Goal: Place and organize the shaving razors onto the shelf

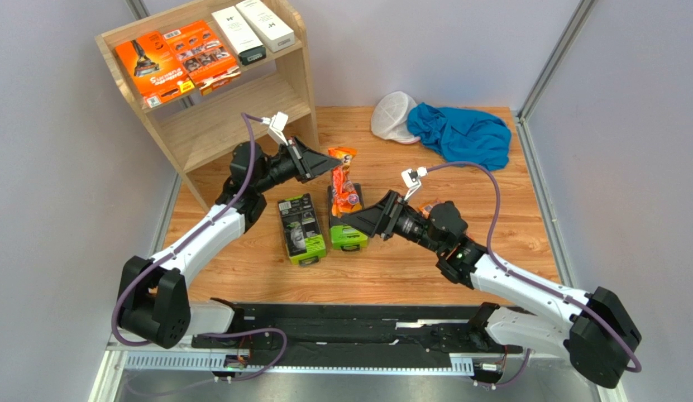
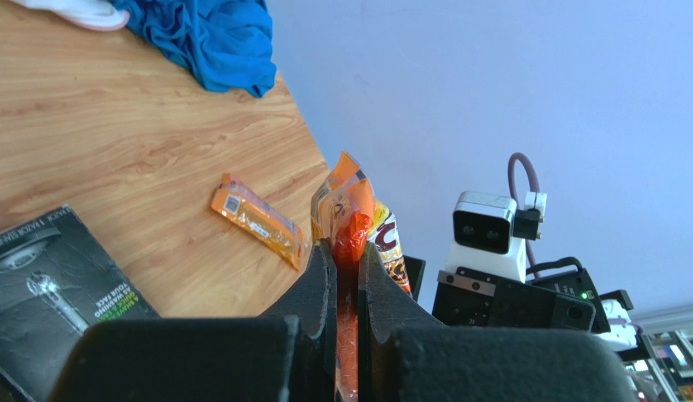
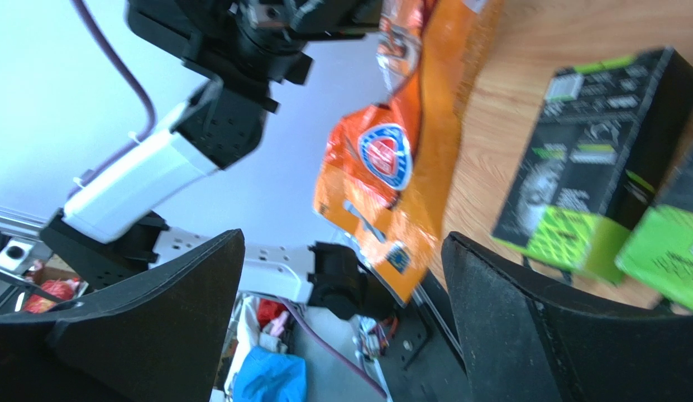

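Observation:
The light-wood shelf stands at the back left. Its top tier holds two flat orange packs and two white boxes. My left gripper is shut on a small orange packet, held above the table. A second small orange packet lies flat just beyond. Two black-and-lime packs lie on the table. My right gripper is open with one end of the held packet between its fingers.
A blue cloth and a white mesh cap lie at the back right of the wooden table. Grey walls close in on both sides. The shelf's lower tier is bare.

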{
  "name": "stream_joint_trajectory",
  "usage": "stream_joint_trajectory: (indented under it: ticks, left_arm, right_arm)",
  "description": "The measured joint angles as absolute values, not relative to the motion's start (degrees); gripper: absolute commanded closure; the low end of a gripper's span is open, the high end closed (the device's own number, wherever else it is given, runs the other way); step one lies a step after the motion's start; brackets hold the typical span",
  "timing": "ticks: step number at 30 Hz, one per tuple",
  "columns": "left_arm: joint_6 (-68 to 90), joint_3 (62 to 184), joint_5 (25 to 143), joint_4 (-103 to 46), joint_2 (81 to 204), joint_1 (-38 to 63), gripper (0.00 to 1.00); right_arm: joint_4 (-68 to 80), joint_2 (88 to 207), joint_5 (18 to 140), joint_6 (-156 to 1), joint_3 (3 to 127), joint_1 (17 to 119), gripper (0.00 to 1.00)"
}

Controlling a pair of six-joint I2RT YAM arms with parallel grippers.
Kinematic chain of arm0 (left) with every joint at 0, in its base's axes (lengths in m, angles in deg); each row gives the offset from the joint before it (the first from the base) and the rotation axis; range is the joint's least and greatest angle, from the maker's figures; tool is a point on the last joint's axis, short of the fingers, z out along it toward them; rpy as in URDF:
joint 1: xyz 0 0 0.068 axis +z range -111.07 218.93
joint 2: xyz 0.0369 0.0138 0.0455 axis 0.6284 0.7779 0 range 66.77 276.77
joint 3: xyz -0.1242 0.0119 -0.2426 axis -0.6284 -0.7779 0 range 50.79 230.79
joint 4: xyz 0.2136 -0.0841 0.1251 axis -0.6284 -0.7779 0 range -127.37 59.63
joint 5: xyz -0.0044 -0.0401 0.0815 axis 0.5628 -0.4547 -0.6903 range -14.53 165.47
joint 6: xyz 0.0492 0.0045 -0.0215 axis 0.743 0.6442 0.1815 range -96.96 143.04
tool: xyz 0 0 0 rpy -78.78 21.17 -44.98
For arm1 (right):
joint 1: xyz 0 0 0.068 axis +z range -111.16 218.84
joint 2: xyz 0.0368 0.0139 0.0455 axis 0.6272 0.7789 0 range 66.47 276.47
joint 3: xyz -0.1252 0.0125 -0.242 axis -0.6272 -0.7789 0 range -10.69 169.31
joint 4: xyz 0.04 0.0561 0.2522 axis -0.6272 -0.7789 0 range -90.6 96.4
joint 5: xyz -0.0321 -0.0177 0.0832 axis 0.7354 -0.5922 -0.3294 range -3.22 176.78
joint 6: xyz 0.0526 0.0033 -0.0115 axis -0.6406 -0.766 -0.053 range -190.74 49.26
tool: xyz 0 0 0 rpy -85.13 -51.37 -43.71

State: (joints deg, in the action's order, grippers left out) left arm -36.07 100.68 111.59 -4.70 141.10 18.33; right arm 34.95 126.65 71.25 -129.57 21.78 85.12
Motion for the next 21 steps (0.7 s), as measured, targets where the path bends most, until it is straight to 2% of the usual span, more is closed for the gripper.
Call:
stream_joint_trajectory:
  ticks: [3, 5, 8, 9, 11, 12, 13, 15, 21]
  left_arm:
    - [-36.53, 101.25, 112.44, -3.80, 141.16, 19.49, 1.00]
    - [-36.88, 101.27, 112.88, -3.43, 141.16, 19.93, 1.00]
    - [-36.97, 101.27, 112.88, -3.12, 141.16, 20.56, 1.00]
    - [-36.97, 101.27, 112.64, -2.88, 141.14, 20.80, 1.00]
    - [-37.01, 101.27, 112.51, -2.27, 141.14, 21.46, 1.00]
    - [-37.03, 101.27, 112.53, -2.07, 141.14, 21.61, 1.00]
    - [-37.06, 101.27, 112.53, -1.92, 141.14, 21.74, 1.00]
    - [-37.45, 101.25, 112.42, -1.48, 141.08, 21.88, 1.00]
    - [-36.33, 101.01, 112.38, -3.10, 138.59, 22.84, 0.99]
  right_arm:
    - [40.04, 130.39, 71.25, -130.79, 23.74, 84.82, 0.26]
    - [43.83, 133.10, 71.19, -132.30, 24.20, 84.18, 0.30]
    - [47.39, 138.41, 70.03, -134.81, 25.76, 83.03, 0.44]
    - [47.67, 139.96, 69.64, -135.29, 26.48, 82.83, 0.60]
    - [47.93, 142.83, 68.89, -136.80, 28.16, 82.50, 0.71]
    - [47.98, 143.61, 68.65, -137.04, 28.75, 82.44, 0.92]
    - [48.20, 144.27, 68.54, -137.67, 29.41, 82.39, 0.96]
    - [48.31, 144.49, 68.50, -137.94, 29.89, 82.44, 1.00]
    - [48.48, 144.51, 68.46, -138.44, 30.15, 82.48, 1.00]
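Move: The left gripper already holds the orange razor pack near its forward end; the pack's middle lies 5 cm back and 2 cm right of it. From that hand, the shelf's empty middle board is some 28 cm left, 14 cm forward and 14 cm lower. From the open right gripper, the pack's middle is about 10 cm ahead, 1 cm left and level. Some 20 cm below the right gripper lie two green-black razor boxes: one 3 cm forward, the other 13 cm left and 1 cm forward. Reach the open right gripper about 5 cm forward and nearly 4 cm left to the near end of the hanging-free orange pack, then shut the fingers to pinch that end. Meanwhile keep the left gripper's hold on the far end and ease it about 3.5 cm left and up, towards the shelf. ##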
